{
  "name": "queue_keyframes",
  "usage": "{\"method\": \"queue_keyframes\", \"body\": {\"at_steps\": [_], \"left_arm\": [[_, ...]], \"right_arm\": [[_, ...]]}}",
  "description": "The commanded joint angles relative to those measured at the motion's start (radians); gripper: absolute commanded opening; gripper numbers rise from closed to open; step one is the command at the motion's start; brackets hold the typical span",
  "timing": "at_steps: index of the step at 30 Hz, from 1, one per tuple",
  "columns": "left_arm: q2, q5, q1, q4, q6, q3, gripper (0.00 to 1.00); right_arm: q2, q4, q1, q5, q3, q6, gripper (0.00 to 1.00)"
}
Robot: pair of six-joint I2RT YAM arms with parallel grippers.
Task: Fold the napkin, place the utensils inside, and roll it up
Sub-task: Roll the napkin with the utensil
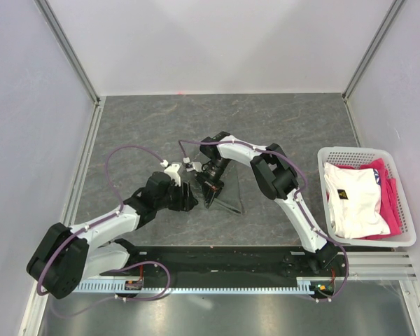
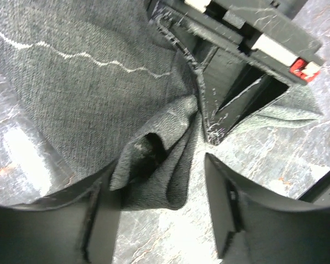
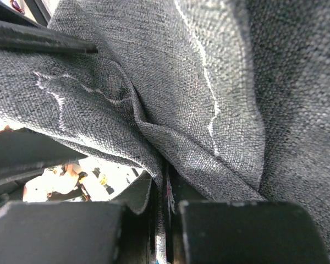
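Note:
The dark grey napkin (image 1: 227, 197) lies mostly spread on the table under my right gripper, with only a part lifted. My right gripper (image 1: 210, 187) is shut on a fold of the napkin (image 3: 209, 82), the cloth pinched between its fingers (image 3: 166, 192). In the left wrist view that right gripper (image 2: 212, 135) comes in from the upper right and holds the cloth up. My left gripper (image 2: 159, 181) is open around a doubled lower corner of the napkin (image 2: 159, 170), which lies against its left finger (image 2: 96, 220) and apart from the right finger (image 2: 236, 203). The utensils are out of view.
A white basket (image 1: 404, 210) holding white and pink fabrics stands at the right edge of the grey marbled table (image 1: 147, 126). Pale walls close in the table on three sides. The arms' black base rail (image 1: 224, 260) runs along the near edge.

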Motion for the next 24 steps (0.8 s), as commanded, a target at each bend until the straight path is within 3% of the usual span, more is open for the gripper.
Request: {"method": "queue_keyframes", "body": {"at_steps": [1,8,11,12,14,15,18,21,24], "left_arm": [[0.02,-0.055,-0.007,-0.025,-0.002,0.044,0.51],[0.049,-0.125,-0.007,-0.053,-0.048,0.062,0.27],[0.067,-0.142,-0.007,-0.094,-0.06,0.073,0.11],[0.078,-0.144,-0.007,-0.099,-0.074,0.075,0.02],[0.087,-0.142,-0.005,-0.123,-0.083,0.081,0.02],[0.095,-0.141,-0.005,-0.131,-0.097,0.084,0.02],[0.108,-0.119,-0.002,-0.157,-0.121,0.102,0.02],[0.119,-0.089,0.01,-0.186,-0.149,0.125,0.02],[0.112,-0.038,0.042,-0.197,-0.18,0.13,0.02]], "right_arm": [[0.042,0.053,-0.013,0.061,0.024,-0.021,0.0],[0.027,0.055,-0.016,0.038,0.024,-0.02,0.0],[0.007,0.059,-0.02,0.021,0.021,-0.023,0.02],[-0.001,0.064,-0.022,0.018,0.02,-0.023,0.09],[-0.03,0.073,-0.026,0.008,0.015,-0.015,0.2],[-0.042,0.09,-0.032,0.008,0.011,-0.011,0.33],[-0.111,0.146,-0.046,0.037,-0.024,0.022,0.57],[-0.211,0.217,-0.057,0.112,-0.089,0.06,0.69],[-0.331,0.316,-0.063,0.169,-0.196,0.094,0.75]]}}
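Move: The napkin's near-left fold end sits just under the left hand's open fingers, some 2 cm below and 1 cm to its left, neither ahead nor back. The right gripper, still pinching the fold, is about 5 cm to the left hand's right, and the napkin's loose right corner about 14 cm right and 3 cm back. From the right hand, that fold end lies roughly 6 cm left, level in depth. Left hand sinks about 2 cm, pinching the napkin's fold end; right then opens, rising some 3 cm and forward. ##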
